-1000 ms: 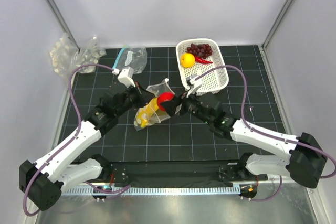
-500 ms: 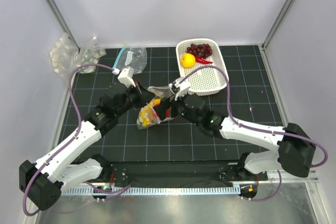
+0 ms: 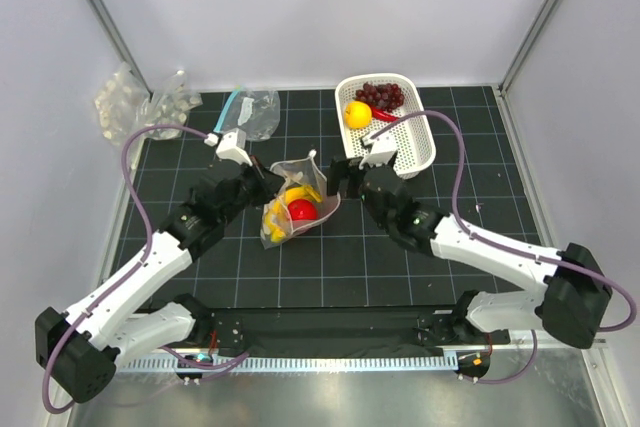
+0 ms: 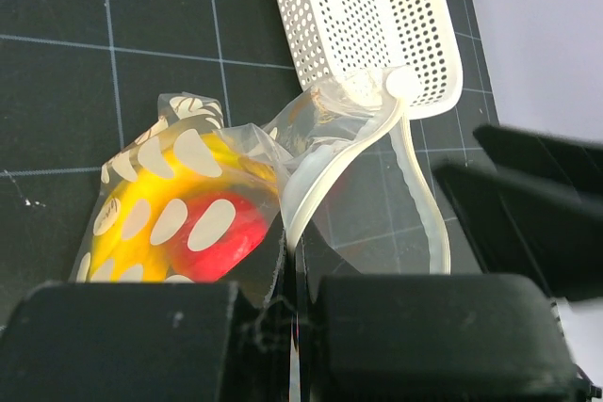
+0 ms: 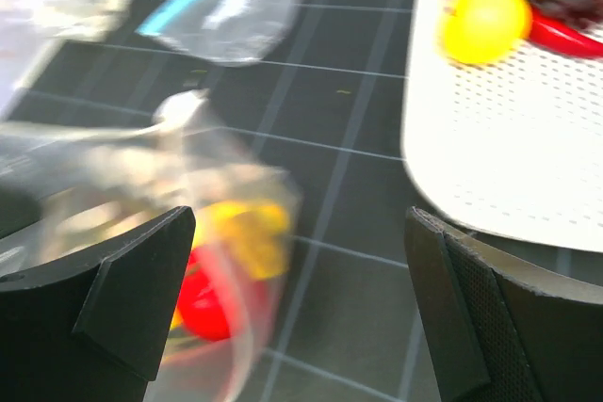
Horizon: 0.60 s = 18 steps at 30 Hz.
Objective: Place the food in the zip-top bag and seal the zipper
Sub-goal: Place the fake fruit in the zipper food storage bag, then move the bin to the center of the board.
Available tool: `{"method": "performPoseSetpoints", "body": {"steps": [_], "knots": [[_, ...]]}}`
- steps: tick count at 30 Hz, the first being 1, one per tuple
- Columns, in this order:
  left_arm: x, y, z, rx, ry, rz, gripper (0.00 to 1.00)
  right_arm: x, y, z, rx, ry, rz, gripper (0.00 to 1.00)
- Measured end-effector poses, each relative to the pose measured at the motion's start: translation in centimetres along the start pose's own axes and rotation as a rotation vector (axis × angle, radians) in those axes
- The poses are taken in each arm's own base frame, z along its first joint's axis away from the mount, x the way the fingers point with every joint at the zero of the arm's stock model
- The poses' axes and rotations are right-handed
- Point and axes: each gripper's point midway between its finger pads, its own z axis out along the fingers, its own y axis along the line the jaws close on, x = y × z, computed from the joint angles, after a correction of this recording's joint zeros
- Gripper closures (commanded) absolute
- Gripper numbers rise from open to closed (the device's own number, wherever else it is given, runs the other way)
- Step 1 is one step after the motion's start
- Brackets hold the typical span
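The zip-top bag (image 3: pixel 300 197) lies mid-table with its mouth open toward the white basket. A round red fruit (image 3: pixel 302 210) and a yellow banana (image 3: pixel 283 205) lie inside it. My left gripper (image 3: pixel 267 185) is shut on the bag's pale zipper rim (image 4: pixel 320 171), holding the mouth up. My right gripper (image 3: pixel 339 179) hangs open and empty just right of the mouth. In the right wrist view the red fruit (image 5: pixel 203 303) shows blurred between the wide fingers (image 5: pixel 141 298). A round yellow fruit (image 3: pixel 357 114), a red chili (image 3: pixel 386 116) and purple grapes (image 3: pixel 382 95) lie in the basket.
The white basket (image 3: pixel 412 147) stands behind my right gripper at the back right. A clear bag with a teal strip (image 3: pixel 250 107) and bumpy clear packs (image 3: pixel 140 102) lie at the back left. Walls close in both sides and the back.
My right gripper carried the red fruit into the bag mouth, opened and let it go, then drew back toward the basket. The fruit now lies in the bag. The left grip held.
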Motion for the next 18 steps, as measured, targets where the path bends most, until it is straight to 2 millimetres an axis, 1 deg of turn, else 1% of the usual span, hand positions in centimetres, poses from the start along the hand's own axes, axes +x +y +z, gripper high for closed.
{"method": "performPoseSetpoints", "body": {"steps": [5, 8, 9, 12, 18], "knots": [[-0.2, 0.2, -0.1, -0.010, -0.008, 0.000, 0.98, 0.3, -5.5, 3.4, 0.180, 0.064, -0.020, 0.01], [-0.2, 0.3, -0.1, -0.014, -0.009, 0.000, 0.98, 0.9, -8.4, 4.9, 0.254, 0.103, -0.037, 0.01], [-0.2, 0.3, -0.1, -0.014, -0.009, 0.000, 0.99, 1.0, -9.0, 5.3, 0.271, 0.114, -0.045, 0.01], [-0.1, 0.3, -0.1, -0.014, -0.008, 0.000, 0.99, 2.1, -10.0, 6.6, 0.286, 0.153, -0.114, 0.01], [0.0, 0.4, 0.0, -0.018, -0.004, 0.001, 0.99, 5.4, -10.3, 8.2, 0.237, 0.244, -0.281, 0.00]]}}
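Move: The right hand is empty and open. The yellow fruit in the white basket lies about 18 cm ahead of it, 3 cm to its right and 17 cm below. The red chili sits some 6 cm to the right of the fruit, and the grapes 6 cm right of it and 4 cm farther out. The open bag is about 11 cm left and 4 cm back of this hand. From the left hand, still pinching the bag's rim, the yellow fruit is about 19 cm ahead and 17 cm right. Fingers still open, the right hand reaches some 10 cm forward and 9 cm down, bearing right, towards the yellow fruit. ##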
